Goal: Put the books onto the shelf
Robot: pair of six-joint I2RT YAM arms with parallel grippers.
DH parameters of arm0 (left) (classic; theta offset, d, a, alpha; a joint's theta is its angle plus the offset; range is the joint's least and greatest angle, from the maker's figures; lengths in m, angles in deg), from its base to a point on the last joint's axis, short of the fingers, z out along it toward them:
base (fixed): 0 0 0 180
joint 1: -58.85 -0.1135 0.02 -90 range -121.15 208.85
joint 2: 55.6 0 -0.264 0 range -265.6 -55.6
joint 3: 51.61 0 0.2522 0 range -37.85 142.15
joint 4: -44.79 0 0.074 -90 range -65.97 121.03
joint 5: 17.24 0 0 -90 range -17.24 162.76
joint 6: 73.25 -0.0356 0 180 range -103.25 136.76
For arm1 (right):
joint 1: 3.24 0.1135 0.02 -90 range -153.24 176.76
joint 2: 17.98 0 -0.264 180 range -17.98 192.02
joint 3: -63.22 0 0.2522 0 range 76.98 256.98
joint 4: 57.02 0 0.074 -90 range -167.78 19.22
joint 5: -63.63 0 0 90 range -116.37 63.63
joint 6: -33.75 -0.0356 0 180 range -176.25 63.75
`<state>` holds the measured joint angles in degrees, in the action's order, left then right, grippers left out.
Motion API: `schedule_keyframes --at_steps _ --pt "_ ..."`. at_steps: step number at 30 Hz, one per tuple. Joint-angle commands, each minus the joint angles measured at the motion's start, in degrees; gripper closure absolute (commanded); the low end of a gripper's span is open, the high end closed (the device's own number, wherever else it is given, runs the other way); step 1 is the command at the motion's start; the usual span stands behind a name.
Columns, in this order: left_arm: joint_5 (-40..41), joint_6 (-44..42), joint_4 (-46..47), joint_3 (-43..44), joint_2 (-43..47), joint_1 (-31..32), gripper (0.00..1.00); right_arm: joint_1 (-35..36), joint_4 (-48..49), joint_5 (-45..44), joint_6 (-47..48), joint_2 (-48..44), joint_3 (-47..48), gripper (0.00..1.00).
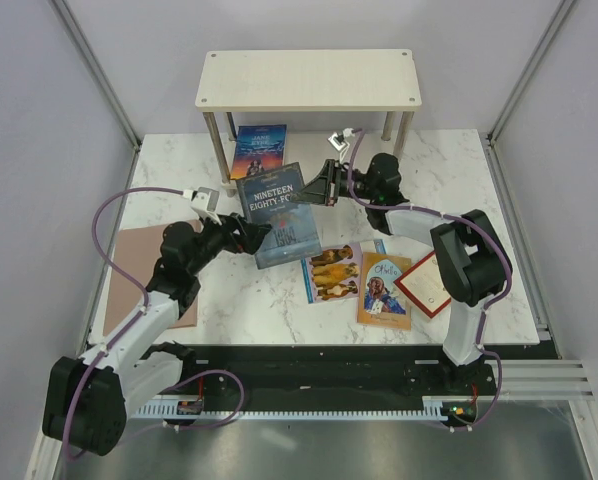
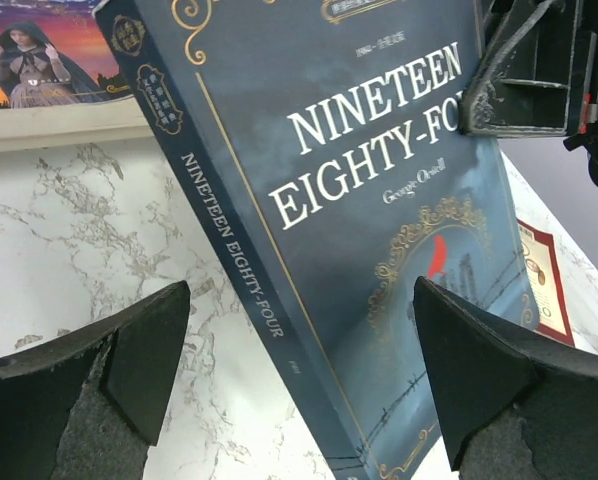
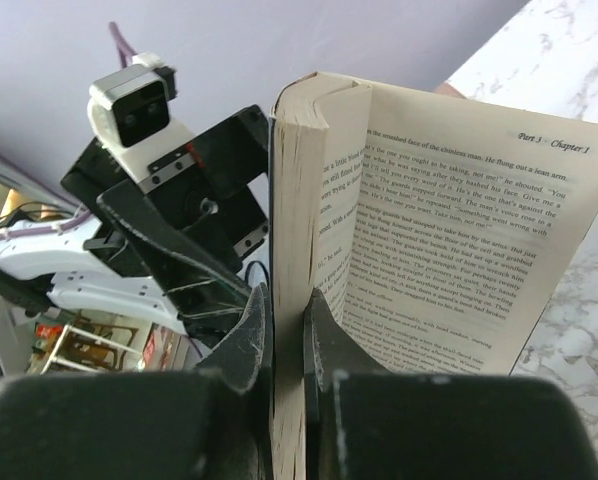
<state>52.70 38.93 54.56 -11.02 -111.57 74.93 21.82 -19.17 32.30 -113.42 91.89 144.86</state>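
Note:
The dark blue "Nineteen Eighty-Four" book [image 1: 277,215] is tilted up off the marble table. My right gripper [image 1: 317,190] is shut on a wad of its pages [image 3: 289,200] at the right edge, with other pages fanned open. My left gripper [image 1: 244,238] is open, its fingers [image 2: 129,360] either side of the book's lower spine corner [image 2: 379,200] without touching it. The shelf [image 1: 309,80] stands at the back. A blue-covered book [image 1: 259,150] rests under its top board. The dogs book [image 1: 331,272], tan portrait book [image 1: 384,290] and red-bordered book [image 1: 426,283] lie flat at front right.
A pinkish-brown sheet [image 1: 144,265] lies flat at the left, under the left arm. Grey walls close in the table on three sides. The shelf's silver posts [image 1: 217,145] stand just behind the raised book.

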Motion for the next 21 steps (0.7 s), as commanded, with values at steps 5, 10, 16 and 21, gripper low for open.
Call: schedule_keyframes --at_steps 5,10,16,21 --pt "-3.7 1.9 13.5 -2.3 -3.1 -0.5 0.01 -0.2 24.5 3.7 -14.6 -2.6 0.8 1.00" --pt "-13.8 6.2 25.7 -2.3 -9.5 -0.5 0.28 -0.2 44.0 4.2 -30.3 4.3 2.0 1.00" --pt "-21.2 8.8 30.9 0.7 -13.8 -0.5 0.60 0.0 39.5 3.9 -27.2 3.6 -0.5 1.00" --pt "-26.2 10.3 31.0 3.5 -15.7 -0.5 0.98 0.3 6.9 0.1 5.2 -5.2 -2.8 0.99"
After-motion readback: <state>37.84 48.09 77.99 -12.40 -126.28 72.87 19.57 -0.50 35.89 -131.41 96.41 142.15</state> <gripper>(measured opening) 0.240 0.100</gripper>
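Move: Nineteen Eighty-Four, already held up by the right fingers at its page edge, has its middle about 6 cm to the left hand's right, 3 cm ahead and 2 cm higher; its spine faces the wide-open left fingers. Jane Eyre, on the shelf, lies some 27 cm ahead of the left hand, 1 cm right and 14 cm lower. From the right hand the shelf's lower board is roughly 22 cm ahead, 1 cm right and 18 cm below. The left hand slides some 3 cm to the right onto the spine of Nineteen Eighty-Four, turning clockwise about 10 degrees, and its fingers close from wide open until they pinch the spine side below the book's middle. The right hand keeps its pinch on the page edge throughout, first lifting about 3 cm while drawing back 2 cm, then coming down to its old height and most of the way forward, easing 1 to 2 cm to the right as its wrist rolls a little and partly back. ##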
